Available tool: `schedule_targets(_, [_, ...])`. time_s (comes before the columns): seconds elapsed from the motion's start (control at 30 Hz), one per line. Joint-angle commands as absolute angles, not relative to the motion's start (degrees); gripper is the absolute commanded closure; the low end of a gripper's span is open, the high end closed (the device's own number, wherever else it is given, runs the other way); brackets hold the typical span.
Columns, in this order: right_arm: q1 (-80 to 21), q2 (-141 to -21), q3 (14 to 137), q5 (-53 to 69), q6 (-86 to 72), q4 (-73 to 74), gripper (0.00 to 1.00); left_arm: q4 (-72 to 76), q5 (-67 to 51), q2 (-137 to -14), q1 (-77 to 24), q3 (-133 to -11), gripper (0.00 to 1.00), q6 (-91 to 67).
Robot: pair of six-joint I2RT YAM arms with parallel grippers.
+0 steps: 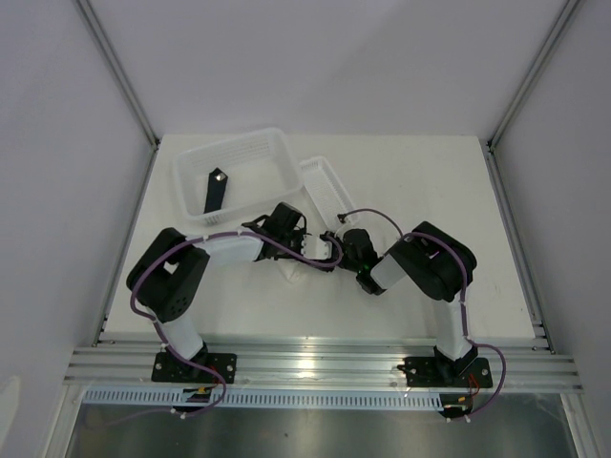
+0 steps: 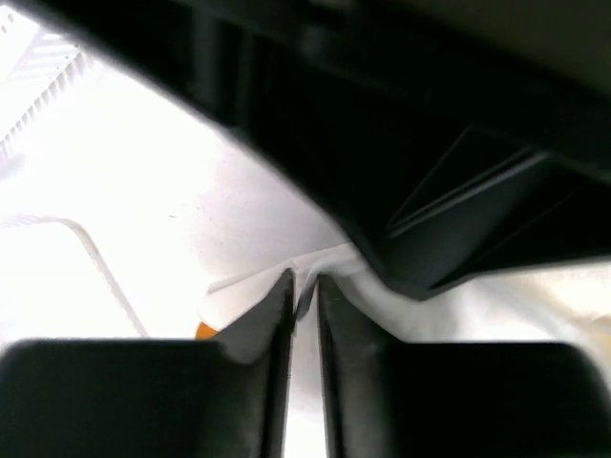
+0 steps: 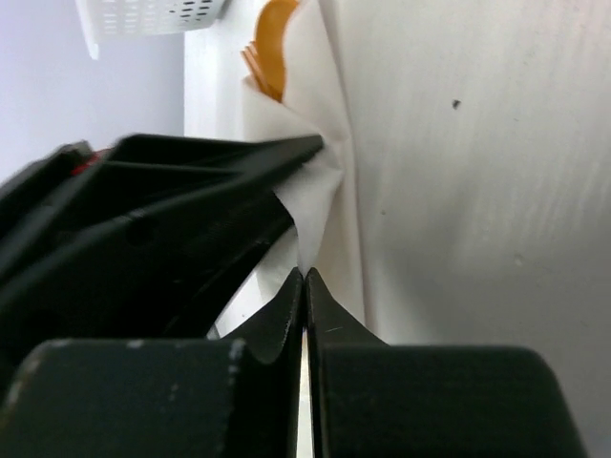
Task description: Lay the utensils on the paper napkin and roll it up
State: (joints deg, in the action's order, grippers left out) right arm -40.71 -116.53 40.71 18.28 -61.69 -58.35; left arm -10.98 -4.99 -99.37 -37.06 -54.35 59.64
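Note:
The paper napkin (image 1: pixel 297 274) lies bunched at mid-table under both wrists, mostly hidden in the top view. My right gripper (image 3: pixel 305 272) is shut on a raised peak of the napkin (image 3: pixel 320 205). Orange utensils (image 3: pixel 271 43) poke out of its far fold. My left gripper (image 2: pixel 304 279) stands open by a narrow gap, with a ridge of the napkin (image 2: pixel 477 305) between its fingertips. An orange bit of a utensil (image 2: pixel 204 330) shows beside the left finger. In the top view the two grippers, left (image 1: pixel 315 250) and right (image 1: pixel 336 244), meet nose to nose.
A large white tray (image 1: pixel 191 181) at the back left holds a black flat bar (image 1: pixel 216 191). A smaller white tray (image 1: pixel 329 181) leans beside it, close behind the grippers. The table's (image 1: pixel 430 181) front edge runs just before the arm bases.

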Motion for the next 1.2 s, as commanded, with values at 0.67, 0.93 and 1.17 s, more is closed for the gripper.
schedule_targets(0.67, [-42.1,-112.9,41.0,17.1,-57.1,-48.4,1.00,-19.0,-2.7,-92.8,-30.9,-60.4,0.61,47.8])
schedule_targets(0.93, [-44.4,-112.8,39.9,19.2,-52.8,-45.1,1.00,-28.7,-8.6,-103.0,-28.0,-74.1,0.61,38.4])
schedule_targets(1.17, [-44.4,-112.4,39.9,17.8,-53.1,-44.8,1.00,-38.7,-11.9,-109.5,-27.1,-81.3,0.58,35.1])
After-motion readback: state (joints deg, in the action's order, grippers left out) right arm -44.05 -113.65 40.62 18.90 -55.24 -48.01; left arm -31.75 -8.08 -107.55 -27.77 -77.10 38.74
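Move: The orange spoon head, at the napkin's far end, lies about 6 cm to the left hand's left and 3 cm ahead, roughly at table level. The rolled napkin's middle is some 4 cm back and 4 cm left of that hand. The small tray stands about 17 cm ahead and 11 cm right. From the right hand, which pinches the napkin's loose flap, the roll's middle lies about 5 cm left, 1 cm back and 3 cm below; the spoon head is 8 cm left, 6 cm ahead. The napkin's flap stays pinched in the shut right fingers, which lower it about 2 cm, pause, then draw it back some 3.5 cm. The left fingers open and let go of the napkin; that hand arcs forward and a little left, rising before sinking again beside the spoon end, turning about 25 degrees counter-clockwise and tipping more steeply down. ##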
